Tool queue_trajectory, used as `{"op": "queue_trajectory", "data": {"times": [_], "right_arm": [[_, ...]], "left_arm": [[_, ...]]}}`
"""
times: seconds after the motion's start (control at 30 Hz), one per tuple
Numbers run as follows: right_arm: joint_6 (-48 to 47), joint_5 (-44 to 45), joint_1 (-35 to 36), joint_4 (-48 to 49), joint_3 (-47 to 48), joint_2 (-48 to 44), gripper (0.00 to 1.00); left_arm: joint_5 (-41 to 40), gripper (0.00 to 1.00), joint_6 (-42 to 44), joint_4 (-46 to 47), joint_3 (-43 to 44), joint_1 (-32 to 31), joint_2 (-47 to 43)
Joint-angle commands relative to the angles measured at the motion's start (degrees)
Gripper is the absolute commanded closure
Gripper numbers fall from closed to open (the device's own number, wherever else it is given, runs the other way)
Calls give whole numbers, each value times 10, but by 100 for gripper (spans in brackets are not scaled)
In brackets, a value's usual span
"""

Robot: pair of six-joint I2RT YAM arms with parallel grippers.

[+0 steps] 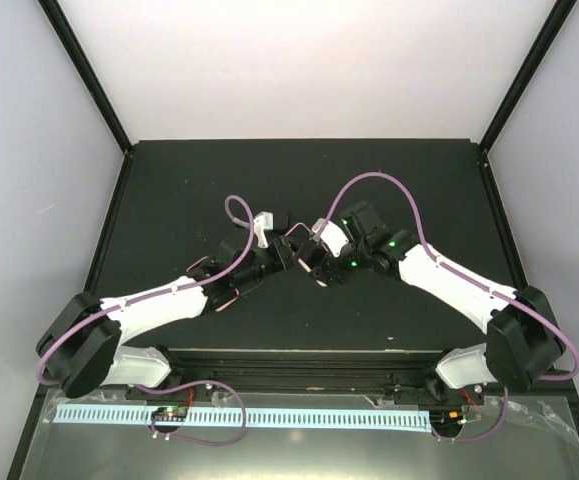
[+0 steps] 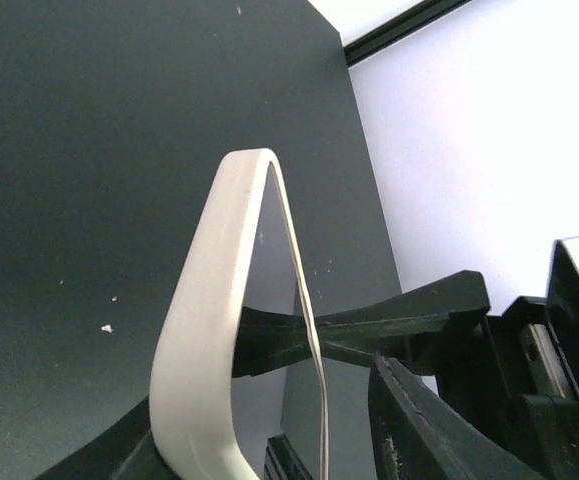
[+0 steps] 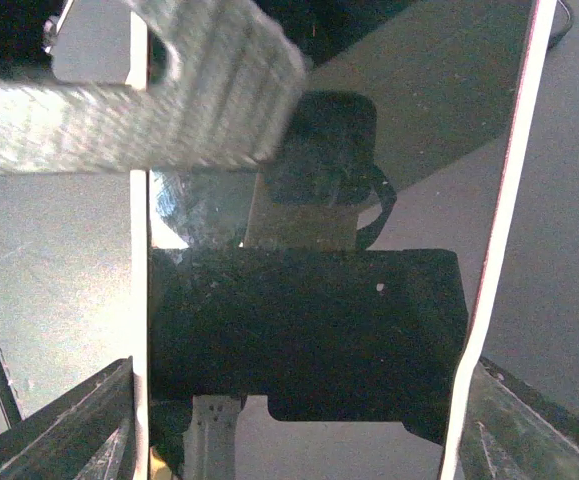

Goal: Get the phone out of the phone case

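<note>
Both arms meet over the middle of the black table. The phone [image 3: 309, 330], dark and glossy, spans my right gripper [image 3: 299, 400], which is shut across its width, fingers pressing the white rims [image 3: 139, 280] on both sides. The white phone case [image 2: 204, 330] stands edge-on between the jaws of my left gripper [image 2: 269, 420]. Its left finger touches the thick white band. Its right finger [image 2: 419, 420] stands a little off the thin edge [image 2: 307, 300], so this gripper is open around the case. From above, the left gripper [image 1: 274, 242] and right gripper [image 1: 311, 256] nearly touch, with a white corner [image 1: 262, 226] showing.
A black bar [image 2: 389, 320] crosses behind the case. A pale textured piece [image 3: 139, 90], blurred, fills the right wrist view's upper left. The black table [image 1: 169, 190] is ringed by white walls and black posts [image 1: 89, 75]. A pale slotted strip [image 1: 269, 415] runs along the near rail.
</note>
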Motion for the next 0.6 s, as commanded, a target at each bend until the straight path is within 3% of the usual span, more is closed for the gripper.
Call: {"op": "queue_trajectory", "data": {"times": [0.0, 0.57], "right_arm": [[4, -18, 0, 35, 3, -18, 26], [10, -7, 0, 38, 3, -22, 23]], "left_arm": [[2, 59, -20, 60, 17, -5, 23], [16, 95, -20, 83, 16, -7, 28]]}}
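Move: The cased phone is held up off the table in the right hand, its free end already between the left hand's open fingers; its middle lies about 3 cm right of and 2 cm below the left hand. From the right hand that middle is some 3 cm left, 2 cm ahead and 2 cm up. On the table, about 12 cm below the left hand, the other phone lies roughly 20 cm left and 8 cm back, the black pouch about 8 cm left and 8 cm ahead. The left fingers shut from about half open to nearly closed and pinch the free part of the cased phone through its thickness, one finger lying across the screen, the grip firming at the end. The left hand meanwhile settles only about 1 cm each forward, right and down, with hardly any turn. The right hand stays put and keeps its hold on the long sides. ##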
